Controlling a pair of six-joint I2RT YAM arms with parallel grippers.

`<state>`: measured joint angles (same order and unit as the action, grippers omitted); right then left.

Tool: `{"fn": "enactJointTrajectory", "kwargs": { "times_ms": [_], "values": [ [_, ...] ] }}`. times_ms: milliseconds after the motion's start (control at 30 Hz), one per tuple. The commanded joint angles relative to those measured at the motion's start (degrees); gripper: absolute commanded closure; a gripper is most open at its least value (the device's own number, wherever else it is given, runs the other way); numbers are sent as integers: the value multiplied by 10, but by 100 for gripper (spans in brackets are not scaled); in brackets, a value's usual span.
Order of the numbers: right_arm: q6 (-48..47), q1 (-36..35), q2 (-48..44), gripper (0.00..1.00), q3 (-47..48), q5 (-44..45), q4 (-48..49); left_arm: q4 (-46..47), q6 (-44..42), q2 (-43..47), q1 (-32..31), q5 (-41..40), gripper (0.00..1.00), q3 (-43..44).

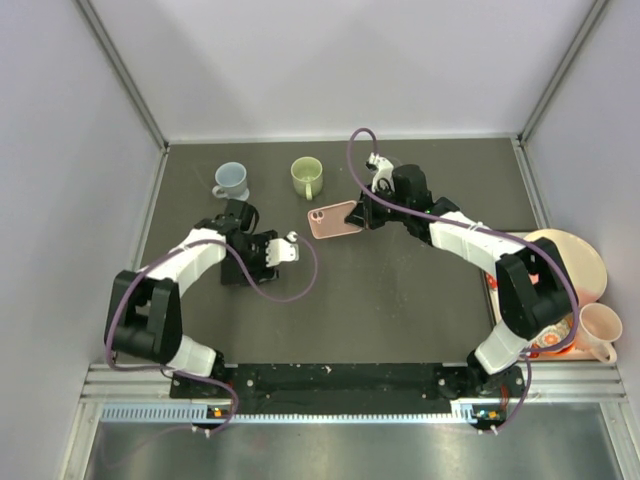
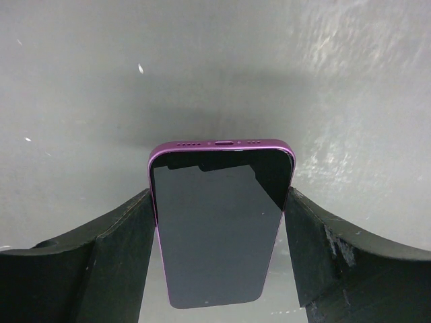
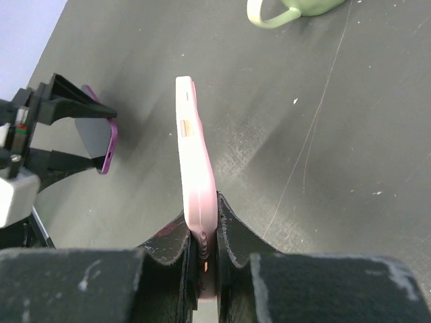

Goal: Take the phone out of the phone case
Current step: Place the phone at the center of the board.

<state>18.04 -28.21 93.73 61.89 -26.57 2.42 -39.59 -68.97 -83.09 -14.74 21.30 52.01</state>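
The phone [image 2: 221, 222] is out of its case: a dark screen in a purple frame, its port end pointing away from me in the left wrist view. My left gripper [image 2: 221, 245] is shut on the phone across its width, one finger [image 2: 121, 235] on each long side, above the table at left [image 1: 238, 270]. The pink phone case [image 3: 195, 155] is empty and stands on edge in my right gripper [image 3: 205, 235], which is shut on its lower end. Seen from above, the case [image 1: 333, 220] hangs mid-table, a short gap right of the phone.
A blue mug [image 1: 231, 180] and a green mug [image 1: 307, 176] stand at the back of the dark table. Stacked plates [image 1: 585, 262] and a pink mug [image 1: 600, 330] sit at the right edge. White walls close the sides and back.
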Motion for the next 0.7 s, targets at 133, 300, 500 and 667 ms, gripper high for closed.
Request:
{"fn": "enactJointTrajectory", "kwargs": {
  "times_ms": [133,300,500,667],
  "values": [
    [1,3,-34,100,9,0,20,-33,-78,-49,38,-61,100,49],
    [1,3,-34,100,9,-1,21,-40,-95,-60,47,-87,100,46],
    [1,3,-36,100,8,1,22,-49,-93,-86,50,-94,100,51],
    [1,3,-38,100,7,1,22,-43,-91,-102,51,-101,100,52]
  ]
}}
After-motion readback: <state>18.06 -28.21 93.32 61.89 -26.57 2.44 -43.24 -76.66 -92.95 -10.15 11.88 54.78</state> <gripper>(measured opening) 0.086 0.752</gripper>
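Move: The held phone is bound for a bare table patch about 9 cm left of the left hand and 5 cm below it, roughly level fore and aft. From that hand the blue mug stands some 29 cm ahead and 10 cm left, the green mug 30 cm ahead and 15 cm right, both tops about hand height; the phone case hangs 13 cm ahead, 22 cm right and perhaps 8 cm higher. From the right hand, the patch is roughly 40 cm left, 17 cm back and 14 cm lower. The phone, still pinched by its long edges near the port end, is carried left and down towards the bare table by the left hand, about 5 cm sideways and 4 cm lower. The sideways travel fades while the sinking goes on, and the wrist rolls some 10 degrees so the fingers point more steeply down. The right hand holds the case in place. ##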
